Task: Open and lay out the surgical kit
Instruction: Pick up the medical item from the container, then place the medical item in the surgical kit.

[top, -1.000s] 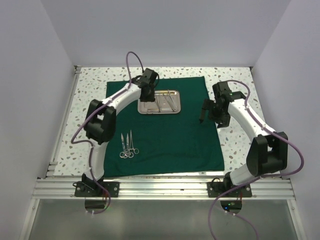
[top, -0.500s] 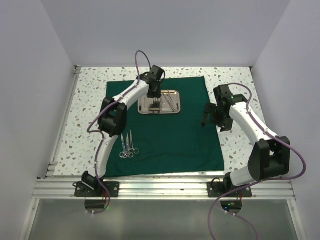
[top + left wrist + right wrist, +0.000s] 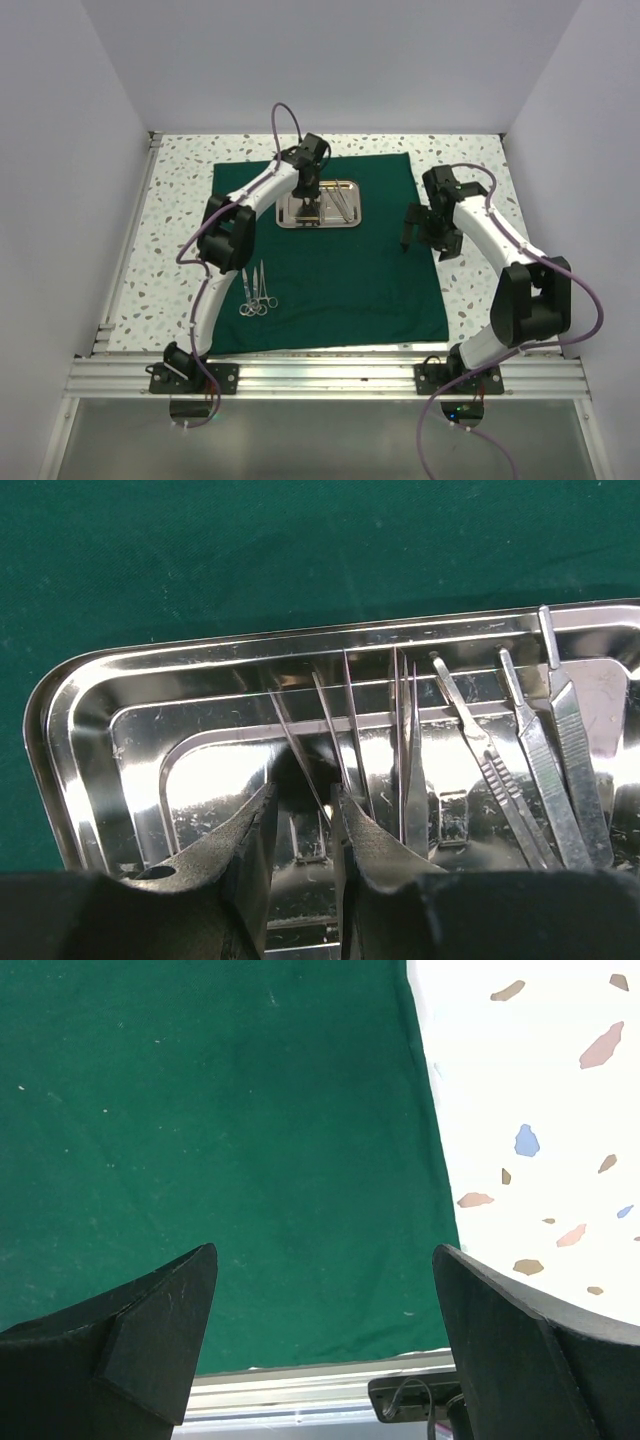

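Observation:
The dark green cloth point(image 3: 340, 280) lies spread flat on the table. On its far half sits the shiny steel tray point(image 3: 352, 224), whose rim point(image 3: 60, 710) fills the left wrist view. My left gripper point(image 3: 308, 200) reaches down into the tray. Its jaws point(image 3: 300, 790) stand a narrow gap apart, open, with a slim silver instrument point(image 3: 300, 745) running between them. Tweezers point(image 3: 410, 740) and flat-handled instruments point(image 3: 540, 770) lie to the right in the tray. Several scissors and forceps point(image 3: 257, 290) lie side by side on the cloth's left. My right gripper point(image 3: 405, 238) hangs wide open point(image 3: 325, 1260) over the cloth's right edge point(image 3: 200, 1110), holding nothing.
Speckled white tabletop point(image 3: 180, 170) surrounds the cloth and shows to the right in the right wrist view point(image 3: 540, 1110). An aluminium rail point(image 3: 330, 375) runs along the near edge. White walls close in the left, back and right sides.
My left gripper has moved right from the tray's left edge to over the tray and dipped into it, its jaws narrowing a little. The right arm shifted only slightly.

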`<state>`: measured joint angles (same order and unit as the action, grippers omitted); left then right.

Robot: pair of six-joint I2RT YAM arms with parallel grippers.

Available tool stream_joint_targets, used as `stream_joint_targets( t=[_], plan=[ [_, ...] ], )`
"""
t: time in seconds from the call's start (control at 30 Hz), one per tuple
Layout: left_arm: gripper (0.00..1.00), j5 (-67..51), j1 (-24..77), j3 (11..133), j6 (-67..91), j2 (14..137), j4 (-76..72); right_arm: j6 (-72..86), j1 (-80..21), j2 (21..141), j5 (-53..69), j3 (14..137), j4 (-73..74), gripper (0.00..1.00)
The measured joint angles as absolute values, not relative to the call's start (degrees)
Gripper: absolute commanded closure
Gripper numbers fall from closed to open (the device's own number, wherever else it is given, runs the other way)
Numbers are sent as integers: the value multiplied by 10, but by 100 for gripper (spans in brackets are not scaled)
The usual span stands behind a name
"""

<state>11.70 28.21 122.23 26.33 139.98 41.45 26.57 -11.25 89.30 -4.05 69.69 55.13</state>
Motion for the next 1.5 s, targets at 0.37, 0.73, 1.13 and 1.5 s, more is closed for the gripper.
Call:
stream_joint_targets(
  t=[0.37, 0.73, 1.13, 1.5],
  plan=[
    [94, 141, 282, 1237, 253, 1416, 416, 258, -112, 912, -40, 705, 548, 7],
    [100, 144, 282, 1240, 244, 1415, 420, 254, -112, 924, -37, 715, 545, 7],
    [100, 134, 287, 1026, 277, 1221, 438, 254, -112, 924, -20, 717, 534, 7],
    [100, 110, 347, 786, 366, 1060, 384, 256, -112, 924, 3, 698, 512, 8]
  ],
)
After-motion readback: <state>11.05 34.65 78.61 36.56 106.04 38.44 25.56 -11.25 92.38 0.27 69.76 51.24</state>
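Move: The medical item, a slim pointed instrument lying lengthwise in the tray, is already between the left hand's open fingertips, its middle about 2 cm back and 1 cm below. Thin tweezers lie some 3 cm to its right, scalpel handles about 7 cm to its right. The instruments laid out on the cloth are roughly 23 cm back from the left hand and 12 cm to its left. From the right hand the item is about 18 cm ahead and 26 cm left, 9 cm lower. The slim item is pinched as the left fingers, sunk and nudged forward by under a centimetre, close fully on it. Keeping that grip, the hand lifts about 6 cm and draws back over the tray's near rim, drifting slightly left; some 17 cm back, towards the laid-out row, it is already sinking again, tipping down a little. ##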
